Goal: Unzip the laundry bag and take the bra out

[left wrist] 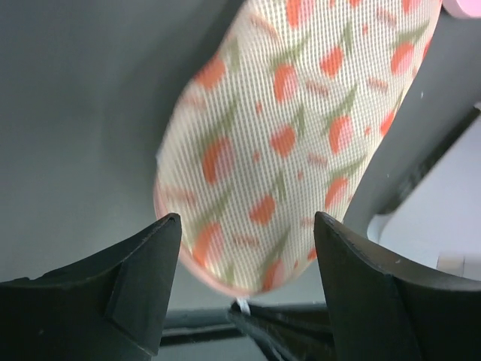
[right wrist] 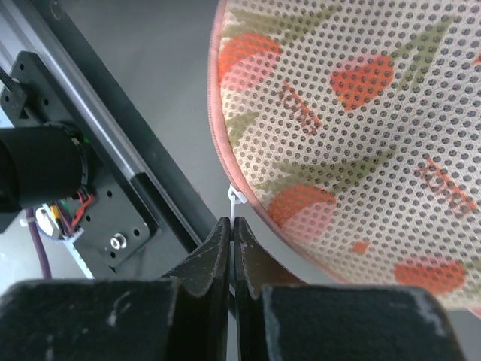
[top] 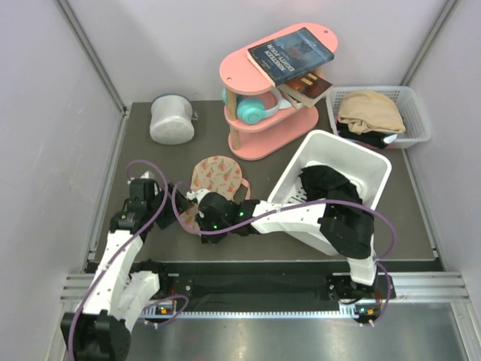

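Observation:
The laundry bag, a beige-pink mesh pouch with red and green motifs, lies flat on the dark table. My right gripper reaches across to the bag's near end and is shut on the small white zipper pull at the pink zipper seam. My left gripper stands open right at that same end of the bag, its fingers either side of the rounded tip and not touching it. The zipper pull shows just below the tip. The bag looks zipped shut. The bra is hidden.
A white slotted bin holding dark clothing stands beneath my right arm. A white basket with a beige garment sits at the back right. A pink shelf carries books and teal headphones. A grey-white cylindrical container stands at the back left.

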Controlling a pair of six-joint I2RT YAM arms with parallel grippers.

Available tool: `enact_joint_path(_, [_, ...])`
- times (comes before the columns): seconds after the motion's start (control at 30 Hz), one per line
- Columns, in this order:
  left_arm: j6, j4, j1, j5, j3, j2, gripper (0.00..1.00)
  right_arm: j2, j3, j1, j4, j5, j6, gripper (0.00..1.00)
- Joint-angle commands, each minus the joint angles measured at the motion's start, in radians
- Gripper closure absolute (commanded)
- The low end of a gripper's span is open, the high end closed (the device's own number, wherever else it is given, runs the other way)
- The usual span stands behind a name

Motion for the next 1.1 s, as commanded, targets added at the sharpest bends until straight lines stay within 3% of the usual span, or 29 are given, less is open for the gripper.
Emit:
enact_joint_path(0.0, [-0.080, -0.092, 0.005, 0.057, -0.067, -0.140, 0.24, 0.031, 0.093, 0.011, 0.011, -0.036, -0.020, 1.00])
enact_joint_path(0.23, [-0.132, -0.195, 0.005, 0.055, -0.094, -0.229, 0.25, 0.049, 0.128, 0.010, 0.006, -0.038, -0.028, 1.00])
enact_joint_path(0.47, [-0.155, -0.108, 0.005, 0.107, -0.144, -0.183, 0.34, 0.027, 0.109, 0.010, 0.011, -0.032, -0.028, 1.00])
enact_joint_path(0.63, [-0.158, -0.043, 0.005, 0.146, -0.163, -0.111, 0.55, 0.016, 0.101, 0.010, 0.009, -0.027, -0.031, 1.00])
enact_joint_path(0.67, [-0.158, -0.034, 0.005, 0.147, -0.164, -0.104, 0.62, 0.014, 0.101, 0.010, 0.009, -0.024, -0.033, 1.00])
enact_joint_path(0.7, [-0.158, -0.014, 0.005, 0.149, -0.166, -0.094, 0.78, 0.011, 0.099, 0.011, 0.007, -0.024, -0.033, 1.00])
enact_joint_path(0.8, [-0.148, -0.005, 0.005, 0.138, -0.156, -0.073, 1.00, 0.008, 0.098, 0.008, -0.008, -0.018, -0.036, 1.00])
enact_joint_path(1.07, [-0.121, 0.004, 0.005, 0.091, -0.120, -0.024, 1.00, -0.026, 0.033, -0.007, -0.017, 0.002, -0.014, 1.00])
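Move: From the open left gripper, the laundry bag's near-left rim is about 5 cm back, 2 cm right and 5 cm below; the zipper pull is about 6 cm back, 3 cm right and equally low. The bag's middle lies roughly 5 cm ahead, 8 cm right and 6 cm below that gripper. From the right gripper, whose shut fingers already hold the pull at their tips, the rim spot is 1 cm ahead and 2 cm left, nearly level. Draw the open left gripper back about 5 cm and slightly right, then sink it some 4 cm to the bag's near rim beside the zipper pull, tipping the fingers about 10 degrees steeper, and shut them to pinch the rim. Keep the right fingers shut on the pull, easing that hand barely left before holding it almost still. ##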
